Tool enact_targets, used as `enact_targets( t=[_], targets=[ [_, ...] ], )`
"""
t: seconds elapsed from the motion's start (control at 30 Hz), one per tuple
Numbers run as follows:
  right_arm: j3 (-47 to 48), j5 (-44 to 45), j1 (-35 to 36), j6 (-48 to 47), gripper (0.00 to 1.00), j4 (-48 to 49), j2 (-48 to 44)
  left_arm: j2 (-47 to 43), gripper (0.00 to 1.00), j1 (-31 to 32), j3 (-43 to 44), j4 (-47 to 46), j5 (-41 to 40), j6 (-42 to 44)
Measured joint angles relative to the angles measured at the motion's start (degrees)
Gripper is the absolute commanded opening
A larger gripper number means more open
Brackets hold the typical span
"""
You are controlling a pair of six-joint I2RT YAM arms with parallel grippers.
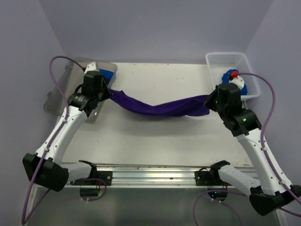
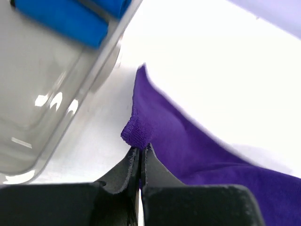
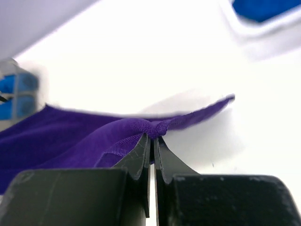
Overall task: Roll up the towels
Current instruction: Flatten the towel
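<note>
A purple towel (image 1: 160, 106) hangs stretched between my two grippers above the table, sagging in the middle. My left gripper (image 1: 107, 92) is shut on its left corner; in the left wrist view the pinched corner (image 2: 136, 134) bunches just above the closed fingertips (image 2: 141, 149). My right gripper (image 1: 210, 101) is shut on the right corner; in the right wrist view the cloth (image 3: 117, 134) bunches over the fingertips (image 3: 153, 137). A blue rolled towel (image 1: 108, 75) lies in the clear bin at the left, also seen in the left wrist view (image 2: 66, 19).
A clear plastic bin (image 1: 70, 89) stands at the table's left edge. A white basket (image 1: 233, 61) at the back right holds blue items (image 1: 234, 77). The silver rail (image 1: 150, 175) runs along the near edge.
</note>
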State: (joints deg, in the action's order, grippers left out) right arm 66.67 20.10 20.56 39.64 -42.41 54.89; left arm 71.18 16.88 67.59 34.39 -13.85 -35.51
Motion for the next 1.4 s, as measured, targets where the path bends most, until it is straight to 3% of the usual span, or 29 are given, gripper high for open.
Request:
enact_targets(
  t=[0.2,0.37,1.03,1.3,1.4],
  targets=[
    [14.1,3.08,-0.33,-4.94,0.0,-1.88,1.81,-2.97,0.0,0.0,14.99,4.33,-1.84,3.52],
    [20.68,4.79,-0.37,-7.37,0.0,-4.59,0.42,-6.91,0.0,0.0,20.79,6.54,-2.99,5.22],
    [22.86,5.42,-0.35,-10.84,0.0,-15.45,-6.03,-14.14,0.0,0.02,20.79,13.57,-2.47,6.08],
    [29.86,2.16,-0.33,-11.43,0.0,-20.92,-14.36,-22.95,0.0,0.09,21.11,15.19,5.73,6.16],
    [33.05,1.6,-0.33,-11.34,0.0,-22.73,-16.5,-24.46,0.0,0.13,25.29,18.08,9.01,6.19]
  ],
)
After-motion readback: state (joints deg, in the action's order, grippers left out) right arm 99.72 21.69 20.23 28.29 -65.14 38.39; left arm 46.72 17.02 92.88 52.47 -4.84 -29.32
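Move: My hands hold the purple towel off the table; its middle hangs about 19 cm right of my left hand, some 5 cm back and 9 cm lower. The clear box is some 14 cm left, 9 cm ahead and 20 cm below that hand, its blue rolls 7 cm left, 14 cm ahead, 18 cm below. From my right hand, the purple towel's middle is 19 cm left, about 1 cm ahead and 14 cm lower; the white basket is 14 cm right, 21 cm ahead, 25 cm below. I keep both grippers shut on the purple towel and sweep it steeply up, spreading my hands away from each other. After a dip of about 2 cm I pull back towards my bases and climb again, about 20 cm up and 15 cm back overall, the right hand going some 7 cm outward, while both sets of fingertips tilt up 25 to 30 degrees. ##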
